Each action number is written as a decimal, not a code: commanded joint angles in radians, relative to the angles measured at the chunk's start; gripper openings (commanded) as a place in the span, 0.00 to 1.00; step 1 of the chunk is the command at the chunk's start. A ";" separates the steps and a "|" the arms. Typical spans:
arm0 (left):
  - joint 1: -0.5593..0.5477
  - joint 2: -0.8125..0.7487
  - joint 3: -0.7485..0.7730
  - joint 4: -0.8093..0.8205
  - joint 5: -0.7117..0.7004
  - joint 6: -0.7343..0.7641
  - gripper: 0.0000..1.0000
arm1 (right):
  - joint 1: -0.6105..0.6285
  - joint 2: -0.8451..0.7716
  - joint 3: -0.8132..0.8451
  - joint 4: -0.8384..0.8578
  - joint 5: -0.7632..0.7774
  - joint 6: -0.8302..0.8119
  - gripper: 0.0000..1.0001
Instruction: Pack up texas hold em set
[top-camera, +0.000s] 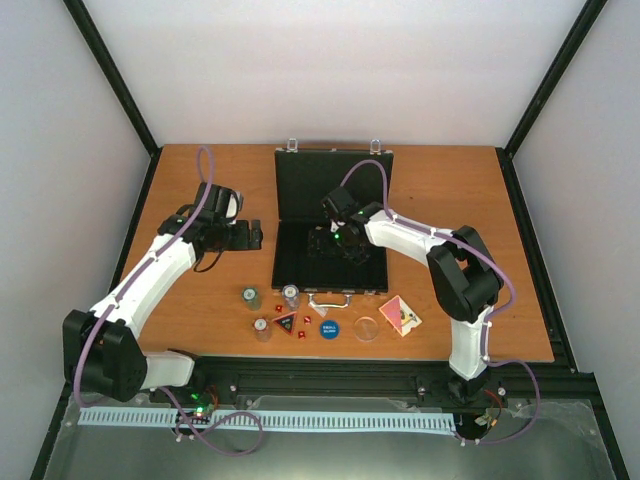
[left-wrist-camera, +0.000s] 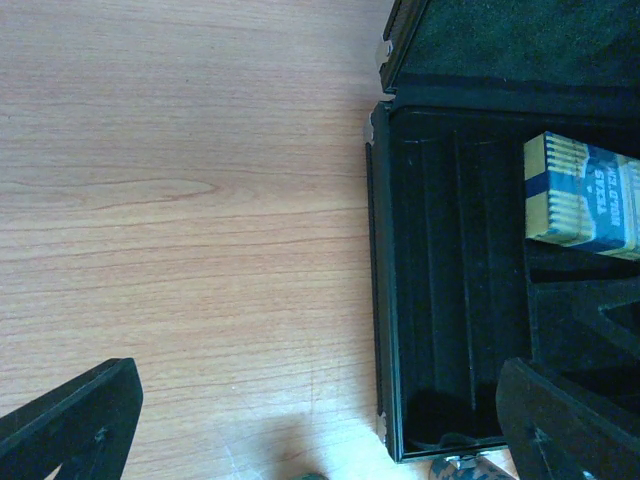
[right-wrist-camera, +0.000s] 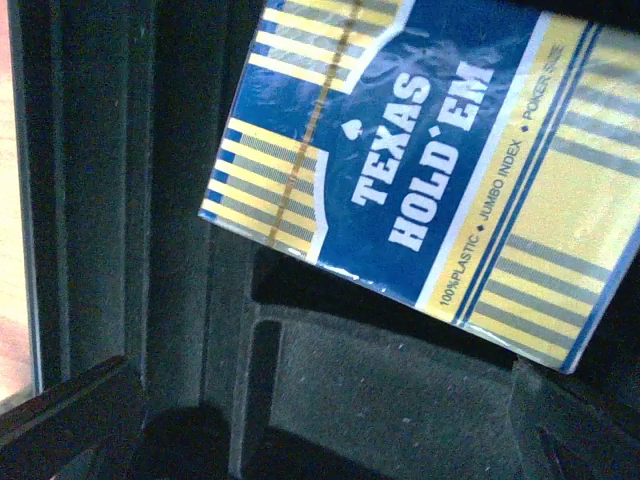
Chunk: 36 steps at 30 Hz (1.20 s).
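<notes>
The black briefcase (top-camera: 297, 262) lies open mid-table, lid (top-camera: 335, 180) up. My right gripper (top-camera: 332, 243) hangs open inside it, over the felt tray (right-wrist-camera: 400, 390). Just beyond its fingertips (right-wrist-camera: 60, 420) a blue-and-yellow card deck (right-wrist-camera: 420, 170) lies askew in the tray, also seen as the deck (left-wrist-camera: 585, 195) from the left wrist. My left gripper (top-camera: 247, 235) is open over bare wood beside the case's left wall (left-wrist-camera: 378, 300). Chip stacks (top-camera: 251, 297) (top-camera: 291, 295) (top-camera: 262, 328), red dice (top-camera: 300, 333), the blue button (top-camera: 328, 328) and a pink deck (top-camera: 400, 315) sit in front.
A clear round disc (top-camera: 367, 328) lies between the button and the pink deck. A red-and-black triangular piece (top-camera: 285, 321) sits among the dice. The case's silver handle (top-camera: 330, 298) points at these items. The wooden table (top-camera: 200, 190) ends at black frame rails.
</notes>
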<state>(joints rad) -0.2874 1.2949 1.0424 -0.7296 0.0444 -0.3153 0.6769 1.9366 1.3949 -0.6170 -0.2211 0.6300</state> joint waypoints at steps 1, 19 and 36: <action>-0.003 0.009 0.029 0.003 -0.005 0.019 1.00 | -0.007 0.006 -0.003 0.049 0.114 -0.003 1.00; -0.002 -0.002 0.028 0.003 -0.006 0.013 1.00 | 0.012 -0.136 0.025 -0.055 0.135 -0.102 1.00; -0.002 0.038 0.070 0.004 0.001 -0.001 1.00 | -0.004 -0.614 -0.443 -0.351 0.293 -0.153 1.00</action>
<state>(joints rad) -0.2874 1.3178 1.0767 -0.7326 0.0448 -0.3149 0.6823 1.4014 1.0325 -0.9249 0.0734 0.4774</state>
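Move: The Texas Hold'em card box lies askew in the open case, its middle about 6 cm ahead of the right hand, 2 cm to its right and a couple of centimetres lower. The chip stack is some 7 cm to the right of the box, level with it. The pink card pack lies outside the case, roughly 9 cm back from the right hand, 18 cm to its right and 5 cm lower. From the left hand the box is about 8 cm ahead, 20 cm right and 12 cm below. The right hand, fingers wide open, nudges forward about 2 cm and slightly right at the same height, its right-hand fingertip against the card box's near right corner to square it, then eases back a little and lifts straight up clear of the box. Having risen some 7 cm it swings right and back over the case's front right part towards the pink card pack, sinking about 3 cm as the wrist rolls some 20 degrees to point nearly straight down, fingers still open. ##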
